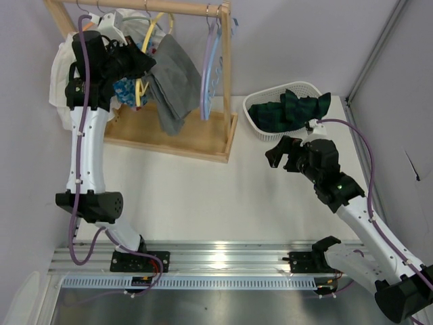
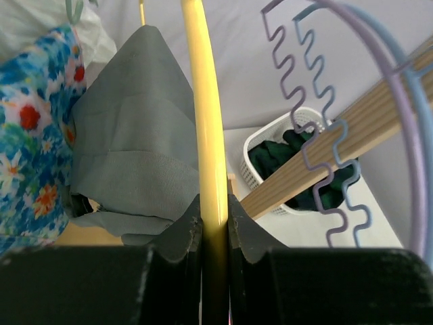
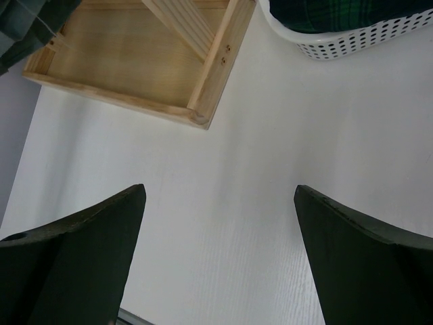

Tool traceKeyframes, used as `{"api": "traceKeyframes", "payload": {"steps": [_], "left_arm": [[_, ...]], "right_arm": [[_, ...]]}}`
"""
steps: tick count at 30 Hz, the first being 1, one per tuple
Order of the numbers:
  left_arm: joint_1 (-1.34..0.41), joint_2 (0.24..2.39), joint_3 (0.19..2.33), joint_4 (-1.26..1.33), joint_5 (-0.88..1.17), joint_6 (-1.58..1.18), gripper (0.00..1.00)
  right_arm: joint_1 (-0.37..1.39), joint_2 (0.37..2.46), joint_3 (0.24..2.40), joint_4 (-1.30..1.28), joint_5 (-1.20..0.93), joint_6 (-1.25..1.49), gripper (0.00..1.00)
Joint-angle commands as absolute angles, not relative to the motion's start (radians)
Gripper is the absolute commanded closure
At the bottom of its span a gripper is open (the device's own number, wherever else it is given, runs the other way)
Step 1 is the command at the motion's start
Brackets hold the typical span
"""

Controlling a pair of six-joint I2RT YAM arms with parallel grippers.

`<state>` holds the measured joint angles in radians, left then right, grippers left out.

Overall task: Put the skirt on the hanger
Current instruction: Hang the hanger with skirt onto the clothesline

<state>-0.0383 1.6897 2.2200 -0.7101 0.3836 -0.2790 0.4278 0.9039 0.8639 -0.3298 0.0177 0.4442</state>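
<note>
A yellow hanger (image 1: pixel 160 24) (image 2: pixel 206 101) hangs from the wooden rack's rail (image 1: pixel 135 7). My left gripper (image 1: pixel 143 66) (image 2: pixel 215 210) is shut on its yellow bar, one finger on each side. A grey skirt (image 1: pixel 172 81) (image 2: pixel 132 149) hangs against this hanger, drooping down to its right in the top view. My right gripper (image 1: pixel 274 156) (image 3: pixel 220 196) hovers open over the bare white table, in front of the basket, with nothing between its fingers (image 3: pixel 101 237).
A white basket (image 1: pixel 298 87) (image 3: pixel 352 44) holding a dark green plaid garment (image 1: pixel 291 108) stands right of the rack's wooden base (image 1: pixel 203 145) (image 3: pixel 135 61). Purple and blue hangers (image 1: pixel 210 68) (image 2: pixel 413 135) hang at the rail's right end. Floral (image 2: pixel 34 135) and white (image 1: pixel 61 74) garments hang left.
</note>
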Motion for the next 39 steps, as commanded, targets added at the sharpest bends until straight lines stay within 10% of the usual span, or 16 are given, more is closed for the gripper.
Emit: {"api": "traceKeyframes", "payload": {"steps": [1,14,20,21,26,39], "left_arm": [[-0.008,1.687,2.269,-0.609,0.409,-0.247,1.0],[0.075,1.707,2.232,-0.607,0.474,-0.204,0.97],[0.077,1.654,2.184,-0.598,0.397,-0.167,0.63],[0.077,1.649,2.187,-0.603,0.39,-0.164,0.39],[0.077,1.591,2.204,-0.632,0.342,-0.143,0.03],[0.077,1.119,1.851,-0.68,0.216,-0.133,0.01]], "right_arm": [[0.425,0.882,0.845,-0.296,0.038,0.462,0.01],[0.428,0.891,0.842,-0.302,0.051,0.479,0.01],[0.425,0.894,0.862,-0.311,0.058,0.469,0.01],[0.425,0.899,0.865,-0.314,0.058,0.469,0.01],[0.42,0.934,0.922,-0.363,0.057,0.469,0.01],[0.365,0.931,1.014,-0.419,0.092,0.425,0.01]]}}
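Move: Ahead of the left hand, which holds the yellow hanger by its near arm with the skirt on it, the clothesline rod runs about 14 cm farther out and 10 cm higher. The flowered garment hangs some 7 cm to the hand's left and 9 cm ahead, 10 cm lower. The purple and blue hangers are roughly 19 cm to its right and 12 cm ahead, about level in height. From the right hand, that stretch of rod lies around 30 cm ahead, 40 cm left and 32 cm up. Carrying the yellow hanger left along the rod by about 4.5 cm, the left hand also eases forward and down a couple of centimetres, its hook up at the rod. The fingers then open wide and let go of the hanger's near arm, and the hand backs off some 14 cm, rising about 9 cm as it tips upward and turns a little counter-clockwise. ##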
